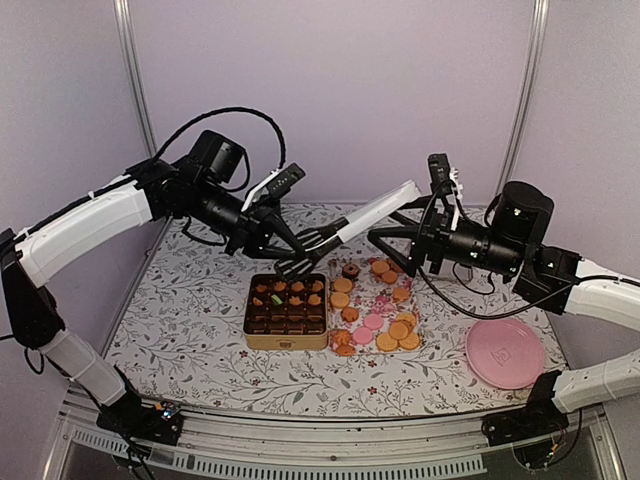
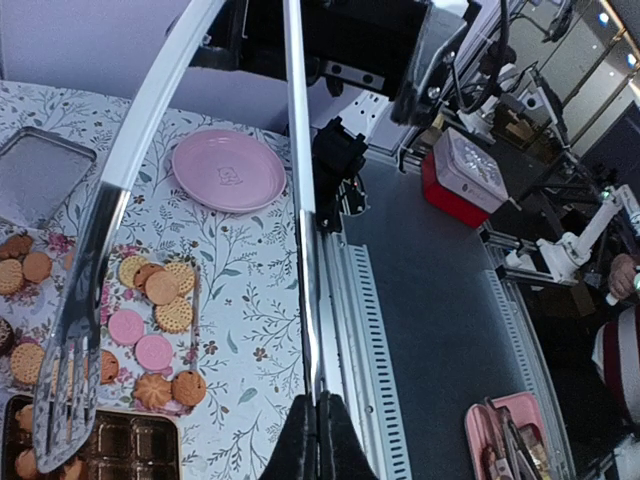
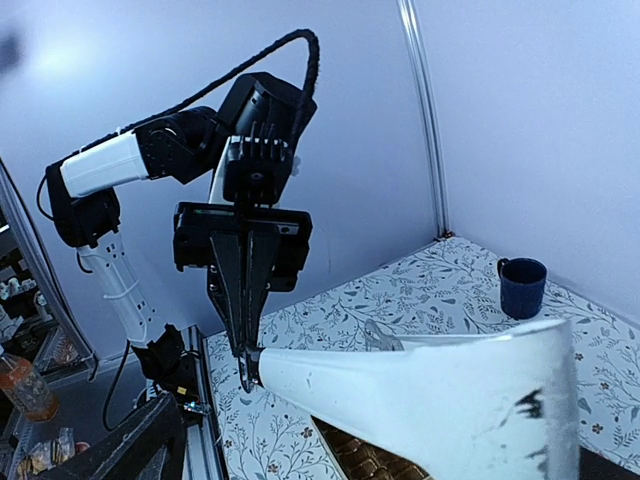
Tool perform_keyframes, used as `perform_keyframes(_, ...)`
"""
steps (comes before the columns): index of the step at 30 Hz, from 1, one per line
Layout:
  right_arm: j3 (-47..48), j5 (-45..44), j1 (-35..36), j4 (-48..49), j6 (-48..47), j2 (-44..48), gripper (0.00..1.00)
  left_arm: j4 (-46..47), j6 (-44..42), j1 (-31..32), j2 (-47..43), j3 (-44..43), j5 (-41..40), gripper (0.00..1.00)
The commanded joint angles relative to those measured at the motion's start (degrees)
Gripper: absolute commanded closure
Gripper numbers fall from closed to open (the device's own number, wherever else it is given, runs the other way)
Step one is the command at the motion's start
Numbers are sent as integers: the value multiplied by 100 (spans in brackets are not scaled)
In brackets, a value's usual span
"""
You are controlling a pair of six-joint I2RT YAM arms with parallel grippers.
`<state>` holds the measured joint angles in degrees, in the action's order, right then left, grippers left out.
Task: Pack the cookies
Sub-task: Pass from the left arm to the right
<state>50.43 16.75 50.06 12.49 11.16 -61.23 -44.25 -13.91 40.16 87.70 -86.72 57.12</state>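
The cookies (image 1: 375, 310) lie spread on a clear sheet right of a gold box (image 1: 287, 340), mostly golden-orange with a few pink ones; in the left wrist view the cookies (image 2: 160, 290) lie at the left. Several sit in the box's brown tray. My left gripper (image 1: 290, 248) hangs above the box, shut on one blade of metal tongs (image 1: 360, 215). The left wrist view shows this grip (image 2: 318, 405), with the other forked blade (image 2: 65, 400) free. My right gripper (image 1: 392, 228) stands open beside the tongs' white hinge end (image 3: 430, 400), not gripping it.
A pink plate (image 1: 505, 352) lies at the front right of the flowered table. A grey metal tray rests to the right of the cookies. A dark blue cup (image 3: 522, 287) stands near the back wall. Metal frame posts rise at both back corners.
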Motion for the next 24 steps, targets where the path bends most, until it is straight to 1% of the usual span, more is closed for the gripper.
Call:
perform_keyframes(1,135,651,-43,630,-27,-325,0,301,447,-35,13,-166,639,100)
perform_keyframes(7,330,1094,-49,967,79,-804,8,371,502,-37,-2,-142,654,100)
perform_keyframes(11,308,1283,-51,1425,258,-943,17,494,487,-35,-71,10,578,100)
perform_keyframes(17,175,881,-60,2260,693,-1141,25,678,714,-44,-144,48,537,100)
perform_keyframes(21,140,651,-74,2646,916,-1262,26,749,918,-49,-194,41,640,100)
perform_keyframes(24,90,458,-94,2807,964,-1248,23,784,959,-44,-258,54,671,100)
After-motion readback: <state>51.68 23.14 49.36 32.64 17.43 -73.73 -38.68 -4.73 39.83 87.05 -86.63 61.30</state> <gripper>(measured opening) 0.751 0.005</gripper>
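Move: The right gripper, wide open and pointing left, has the middle of the tongs' white handle about 4 cm to its left, 3 cm farther forward and 3 cm above; the cookies lie some 11 cm ahead, 3 cm left and 34 cm below it. From the left gripper, which pinches the tongs near the jaws, that handle is about 17 cm right, 4 cm forward and 8 cm up, and the cookie box 12 cm ahead, 5 cm left and 28 cm below. Slide the right gripper about 4 cm left so its spread fingers come around the tongs' white handle, then ease it forward and up some 2 cm with the fingertips tilting slightly up, closing them only about a quarter. Meanwhile keep the left gripper shut on the tongs and raise it about 2 cm. ##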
